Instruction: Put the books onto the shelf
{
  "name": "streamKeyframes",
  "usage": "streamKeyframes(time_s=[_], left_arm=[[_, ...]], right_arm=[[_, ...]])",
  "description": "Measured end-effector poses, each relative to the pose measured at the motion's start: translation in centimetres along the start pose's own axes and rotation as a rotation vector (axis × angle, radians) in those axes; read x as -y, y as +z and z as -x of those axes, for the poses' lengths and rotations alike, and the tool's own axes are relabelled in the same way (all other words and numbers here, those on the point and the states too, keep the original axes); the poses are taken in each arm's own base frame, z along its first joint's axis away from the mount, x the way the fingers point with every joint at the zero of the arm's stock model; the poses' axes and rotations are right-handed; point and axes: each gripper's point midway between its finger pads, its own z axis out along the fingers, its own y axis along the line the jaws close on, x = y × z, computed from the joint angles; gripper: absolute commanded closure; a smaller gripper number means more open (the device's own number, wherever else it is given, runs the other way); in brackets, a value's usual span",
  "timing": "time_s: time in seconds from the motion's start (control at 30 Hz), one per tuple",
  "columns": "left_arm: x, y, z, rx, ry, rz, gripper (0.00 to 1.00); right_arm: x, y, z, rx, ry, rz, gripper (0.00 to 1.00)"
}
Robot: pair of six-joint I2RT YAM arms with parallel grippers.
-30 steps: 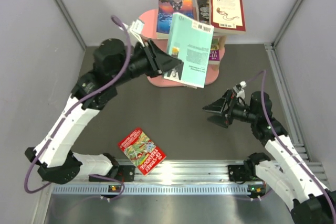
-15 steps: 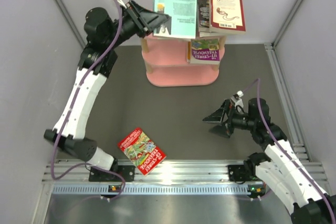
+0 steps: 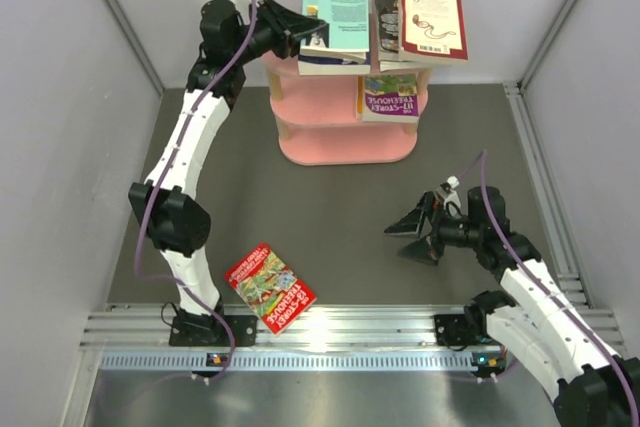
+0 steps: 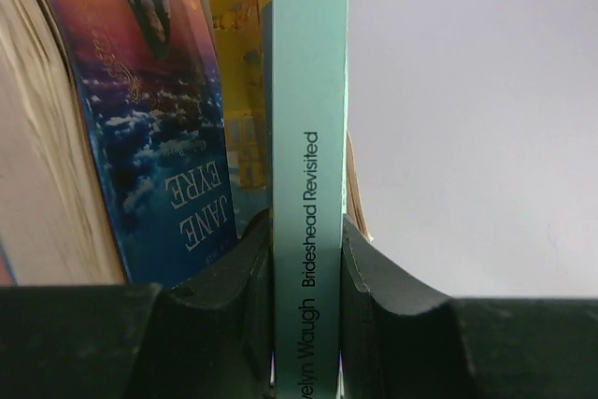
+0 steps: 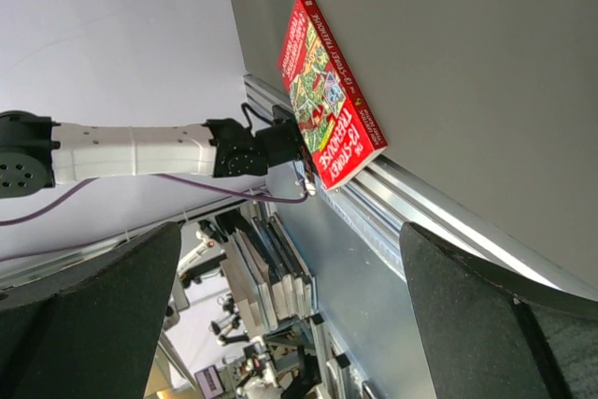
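My left gripper (image 3: 308,33) is shut on the spine of a light teal book (image 3: 336,9), held over the top board of the pink shelf (image 3: 345,132). In the left wrist view the teal spine (image 4: 308,137) sits between the gripper's (image 4: 308,273) black fingers (image 4: 378,292), right beside the blue Jane Eyre book (image 4: 173,175). A maroon-and-cream book (image 3: 433,23) and a dark book (image 3: 386,13) lie on the shelf top. A purple-green book (image 3: 391,97) rests on the middle tier. A red Treehouse book (image 3: 270,287) lies on the table. My right gripper (image 3: 410,233) hangs open and empty, the red book (image 5: 329,100) ahead of it.
A metal rail (image 3: 350,332) runs along the near table edge by both arm bases. Grey walls close in the left, right and back sides. The left arm (image 3: 185,157) stretches tall along the left side of the dark mat (image 3: 330,217).
The left arm has carried the teal book from in front of the shelf back over its top board. The right arm has hardly moved.
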Motion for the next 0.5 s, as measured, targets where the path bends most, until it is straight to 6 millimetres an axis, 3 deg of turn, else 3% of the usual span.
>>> streamKeyframes(time_s=[0.1,0.13,0.2,0.23,0.33,0.5], left_arm=[[0.1,-0.7,1.1,0.014,0.009,0.007,0.8],[0.0,-0.9,1.4,0.019,0.012,0.016,0.63],[-0.3,-1.4,1.8,0.022,0.022,0.036,0.49],[-0.5,-1.6,2.0,0.025,0.029,0.047,0.3],[-0.5,-2.0,2.2,0.02,0.047,0.07,0.2],[-0.8,-1.8,2.1,-0.006,0.075,0.094,0.17]], right_arm=[[0.1,0.1,0.1,0.0,0.004,-0.003,0.0],[0.1,0.1,0.1,-0.001,0.006,-0.004,0.0],[0.1,0.2,0.2,-0.001,0.007,-0.005,0.0],[0.1,0.2,0.3,0.0,0.006,-0.004,0.0],[0.0,0.3,0.4,0.002,0.003,-0.001,0.0],[-0.2,0.3,0.7,0.008,-0.005,0.006,0.0]])
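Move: The left hand still pinches the teal book's spine, with that book's middle about 3 cm ahead and 4 cm to the right. Under it, on the shelf's top board, lies the Jane Eyre book, its middle roughly 1 cm ahead, 4 cm right and 4 cm down. The black book is about 14 cm right and 1 cm ahead, the white-red book 23 cm right. From the idle right hand, Jane Eyre is some 33 cm ahead, 15 cm left and 26 cm up. Still pinching the spine of the teal book, the left hand drags it about 3 cm to the left over the Jane Eyre book, then opens its fingers wide and comes to a stop. The upper finger comes away from the cover while the lower one stays close against the spine side; the hand rolls some 5 degrees, fingertips dipping. ##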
